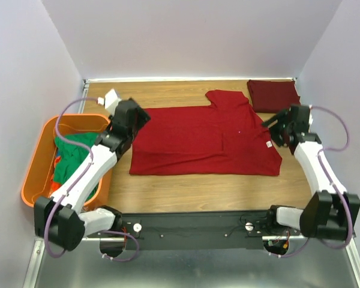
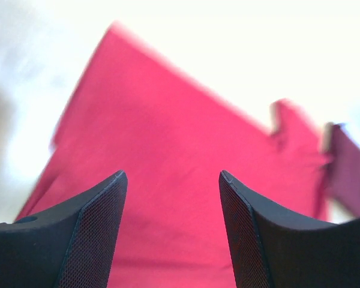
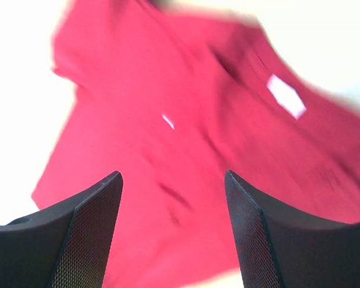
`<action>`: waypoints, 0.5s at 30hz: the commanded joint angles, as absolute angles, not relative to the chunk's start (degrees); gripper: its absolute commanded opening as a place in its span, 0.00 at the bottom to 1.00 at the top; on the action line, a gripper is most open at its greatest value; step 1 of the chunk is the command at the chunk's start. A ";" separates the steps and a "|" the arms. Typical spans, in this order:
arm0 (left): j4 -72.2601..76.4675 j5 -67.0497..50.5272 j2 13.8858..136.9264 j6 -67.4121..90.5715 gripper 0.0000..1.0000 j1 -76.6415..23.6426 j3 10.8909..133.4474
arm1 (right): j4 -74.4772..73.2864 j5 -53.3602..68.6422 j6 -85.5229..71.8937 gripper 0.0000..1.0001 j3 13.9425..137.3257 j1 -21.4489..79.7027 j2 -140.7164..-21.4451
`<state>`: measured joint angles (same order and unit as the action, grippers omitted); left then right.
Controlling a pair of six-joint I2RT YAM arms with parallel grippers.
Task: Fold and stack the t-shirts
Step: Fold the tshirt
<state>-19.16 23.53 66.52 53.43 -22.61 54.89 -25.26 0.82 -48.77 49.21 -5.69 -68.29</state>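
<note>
A bright red t-shirt (image 1: 204, 138) lies spread flat across the middle of the wooden table, collar toward the right. The same red t-shirt (image 2: 168, 156) fills the left wrist view, and the red t-shirt (image 3: 186, 132) fills the right wrist view with a white tag (image 3: 286, 95) on it. A folded dark maroon t-shirt (image 1: 273, 95) rests at the back right corner. Green t-shirts (image 1: 71, 157) are heaped in the orange tub. My left gripper (image 1: 139, 117) hovers open over the shirt's left edge, nothing between its fingers (image 2: 102, 234). My right gripper (image 1: 275, 127) hovers open by the shirt's right edge.
The orange plastic tub (image 1: 43, 144) stands at the table's left edge, beside my left arm. A small white cable mount sits on my left arm near the wrist. Grey walls close in the table on three sides.
</note>
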 commanded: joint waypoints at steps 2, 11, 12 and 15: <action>-14.77 23.56 76.88 44.40 0.71 -22.06 65.55 | -16.81 5.94 -39.12 0.76 59.74 -5.89 -82.22; -19.06 20.83 100.53 42.98 0.71 -17.23 85.41 | -15.21 10.99 -31.47 0.75 78.47 -5.10 -103.35; -19.68 20.66 103.94 43.24 0.71 -16.36 86.91 | -15.12 10.99 -31.12 0.75 79.88 -5.10 -104.40; -21.88 21.27 110.29 43.68 0.68 -15.12 92.80 | -15.03 11.42 -29.71 0.75 85.42 -4.75 -108.71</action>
<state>-17.85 21.37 105.32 44.18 -16.73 87.50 -16.38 9.26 -33.71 79.09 -5.30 -106.00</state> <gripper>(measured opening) 0.700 0.754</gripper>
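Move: Ahead of the left hand by about 20 cm, some 6 cm to its left and 20 cm below, lies the t-shirt's far left corner; the orange bin stands about 25 cm to that hand's left and 4 cm nearer the base. The t-shirt's far right shoulder is roughly 23 cm ahead of the right hand, 6 cm left and 12 cm down, with the sleeve about 26 cm ahead and 16 left, and the dark folded shirt 28 ahead and 4 right. Sweeping forward side by side over the spread t-shirt, both open hands cover about 16 cm towards its far edge, each in a low arc that rises a few centimetres and then sinks. The left ends some 3 cm lower than it began, its fingers tipping slightly down; the right turns counter-clockwise by roughly 15 degrees. Neither reaches the cloth. ##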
